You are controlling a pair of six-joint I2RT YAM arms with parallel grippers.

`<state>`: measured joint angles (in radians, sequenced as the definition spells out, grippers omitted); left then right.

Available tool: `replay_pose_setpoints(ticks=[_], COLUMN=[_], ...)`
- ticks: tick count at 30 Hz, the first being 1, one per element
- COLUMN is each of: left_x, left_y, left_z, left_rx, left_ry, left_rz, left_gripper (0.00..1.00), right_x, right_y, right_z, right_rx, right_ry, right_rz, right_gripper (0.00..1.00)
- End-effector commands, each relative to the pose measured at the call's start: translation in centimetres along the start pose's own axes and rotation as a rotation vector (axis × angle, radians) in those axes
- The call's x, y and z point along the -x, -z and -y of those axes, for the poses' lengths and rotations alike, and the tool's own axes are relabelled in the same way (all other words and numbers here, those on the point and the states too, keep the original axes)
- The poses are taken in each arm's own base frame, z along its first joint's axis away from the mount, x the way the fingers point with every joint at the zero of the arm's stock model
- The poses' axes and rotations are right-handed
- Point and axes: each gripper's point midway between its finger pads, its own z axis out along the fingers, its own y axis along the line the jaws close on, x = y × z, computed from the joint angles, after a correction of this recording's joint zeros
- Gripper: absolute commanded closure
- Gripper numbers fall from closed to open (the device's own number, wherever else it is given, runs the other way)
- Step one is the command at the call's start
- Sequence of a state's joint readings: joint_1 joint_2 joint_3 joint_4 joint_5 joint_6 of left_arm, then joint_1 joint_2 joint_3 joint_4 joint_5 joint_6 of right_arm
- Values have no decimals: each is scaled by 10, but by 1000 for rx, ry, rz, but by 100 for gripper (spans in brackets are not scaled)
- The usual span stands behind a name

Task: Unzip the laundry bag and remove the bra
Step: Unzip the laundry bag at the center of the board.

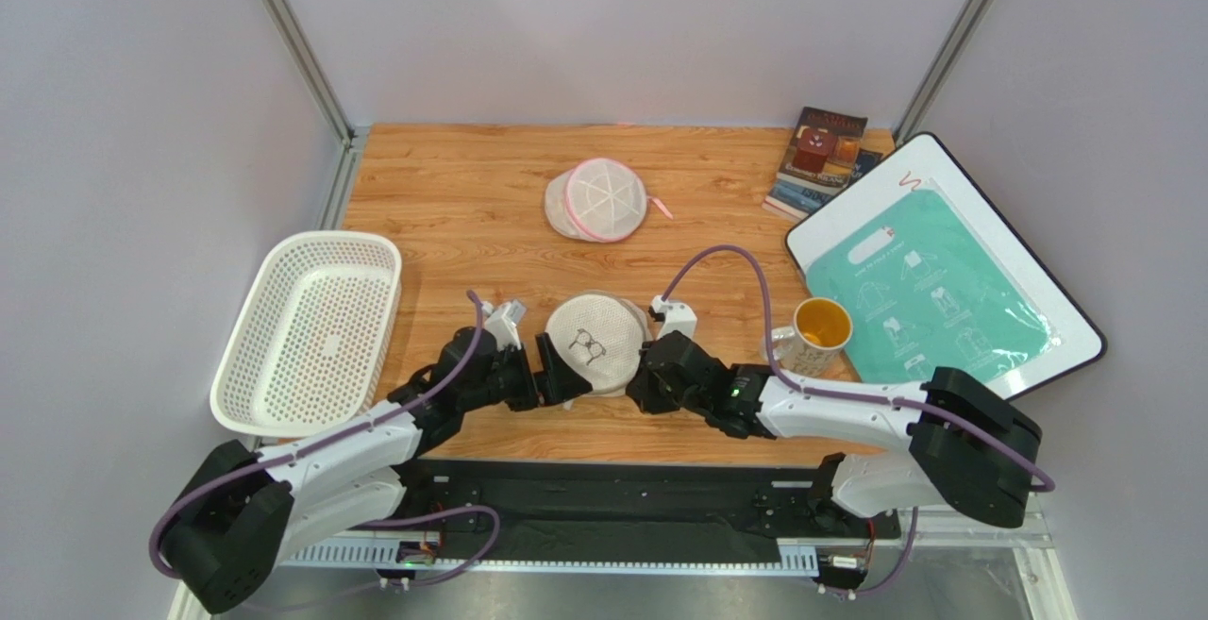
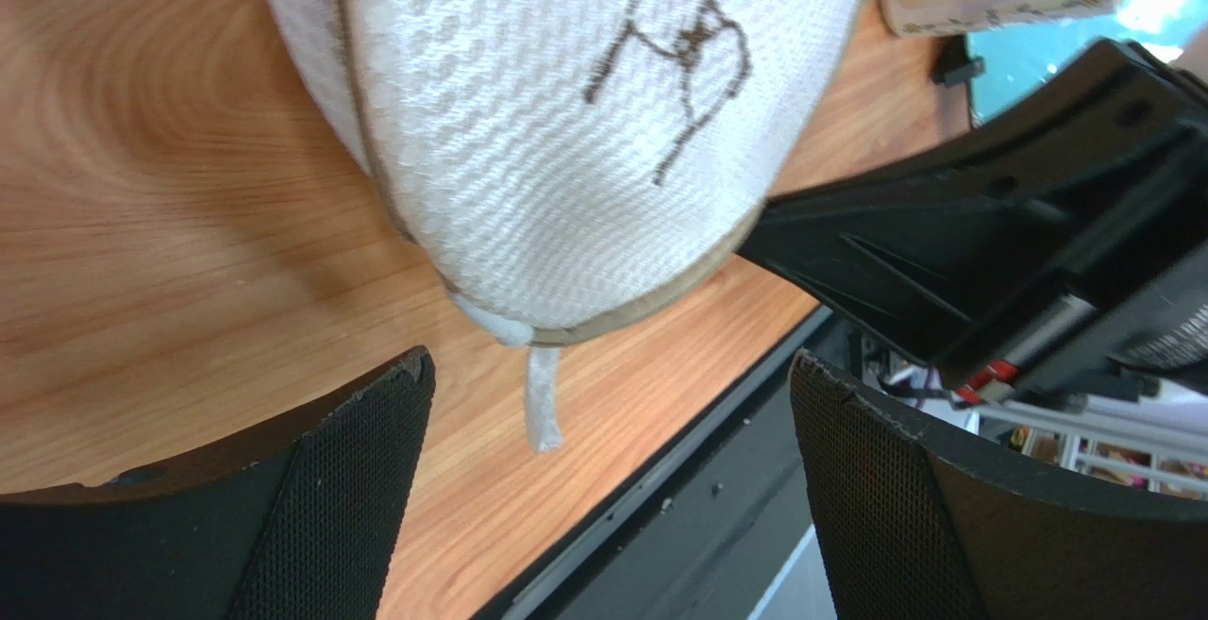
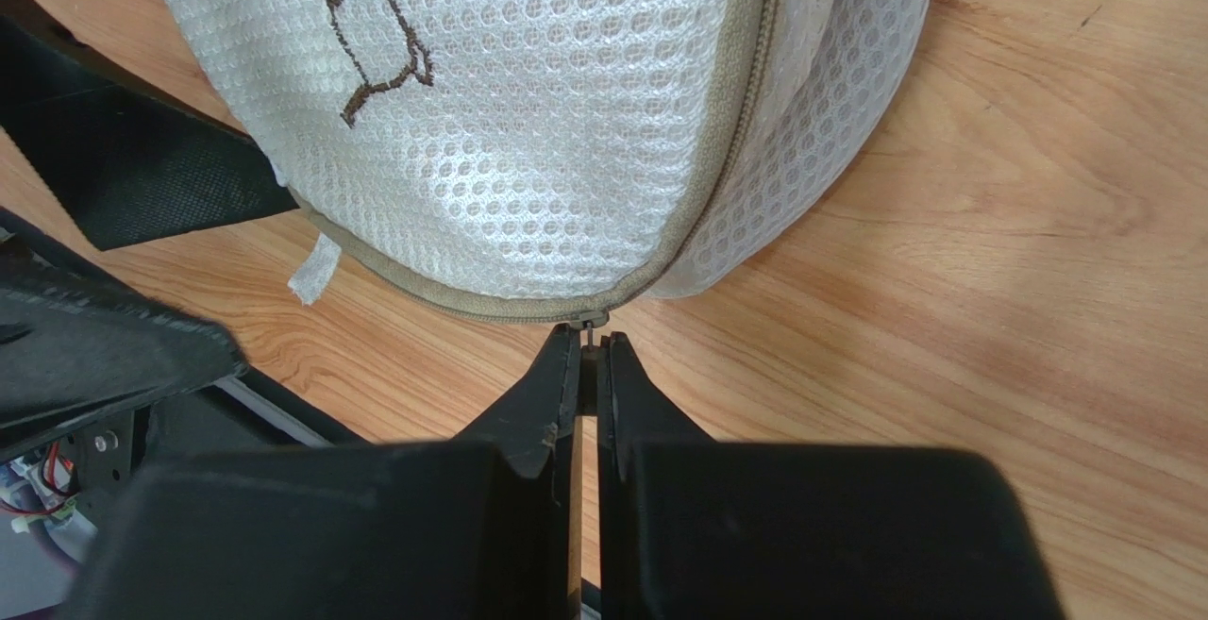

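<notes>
The laundry bag [image 1: 596,341], a round beige-white mesh pouch with a dark bra pictogram, lies at the table's near middle. It also shows in the left wrist view [image 2: 567,125] and the right wrist view [image 3: 539,111]. My right gripper [image 1: 648,365] is at the bag's near right rim, shut on the small metal zip pull [image 3: 593,326]. My left gripper [image 1: 550,374] is open at the bag's near left rim, its fingers [image 2: 340,507] wide apart just short of a white fabric tab [image 2: 542,401] and holding nothing. The bra is hidden.
A white basket [image 1: 305,330] stands at the left. A mesh pouch with pink trim [image 1: 603,198] lies farther back. A white mug [image 1: 818,330], a white tray with a teal sheet [image 1: 936,280] and books [image 1: 823,153] are at the right. The black rail [image 2: 737,507] runs along the near edge.
</notes>
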<state>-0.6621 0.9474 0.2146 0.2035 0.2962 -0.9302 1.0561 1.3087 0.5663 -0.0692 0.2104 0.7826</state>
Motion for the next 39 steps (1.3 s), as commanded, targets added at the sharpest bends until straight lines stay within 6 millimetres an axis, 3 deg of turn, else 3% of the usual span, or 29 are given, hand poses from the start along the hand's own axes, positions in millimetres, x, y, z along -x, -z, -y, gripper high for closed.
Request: replay_pose_setpoints(ticks=[1, 12, 15, 16, 18, 19, 27, 39], left_x=[1, 3, 6, 6, 6, 6, 6, 13], left_y=[-9, -27, -29, -29, -30, -30, -30, -21], left_z=[-10, 2, 5, 4, 3, 2, -3, 2], left_rx=[32, -2, -9, -7, -2, 1, 18, 41], left_ry=[29, 60, 64, 67, 70, 72, 69, -1], left_rz=[20, 35, 50, 50, 53, 54, 60, 65], left_gripper=[0, 2, 15, 28, 42, 56, 100, 100], right_x=[22, 18, 17, 16, 15, 14, 10, 6], right_y=[1, 2, 3, 3, 3, 4, 6, 20], right_z=[-22, -24, -24, -23, -24, -24, -22, 6], right_rx=[47, 52, 54, 52, 56, 58, 54, -14], right_ry=[-35, -35, -38, -38, -40, -38, -35, -29], right_rz=[75, 74, 74, 75, 73, 69, 69, 96], right_gripper=[100, 100, 100, 100, 100, 100, 100, 100])
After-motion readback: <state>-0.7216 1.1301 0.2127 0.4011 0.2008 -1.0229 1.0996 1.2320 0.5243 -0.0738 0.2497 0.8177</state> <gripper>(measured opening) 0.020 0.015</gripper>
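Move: From the left hand, the tan zipped rim of the laundry bag lies barely 1 cm ahead, 2 cm to the right and 2 cm below; the bag's middle is about 5 cm ahead, 4 cm right and 3 cm down. The pink-rimmed bag sits some 24 cm ahead and 4 cm right. For the right hand, which already pinches the zipper pull, that rim spot is about 6 cm left and 1 cm back, with the mug roughly 21 cm right and 4 cm ahead. Down about 2 cm first, then some 1.5 cm to the right and easing forward, the left hand brings its wide-open fingers around the bag's near rim and shuts them fully, pinching the zipper edge, then lifts slightly, about 1 cm. The right hand keeps its pinch on the zipper pull, creeping about 1 cm back and at the end slightly right and up. ##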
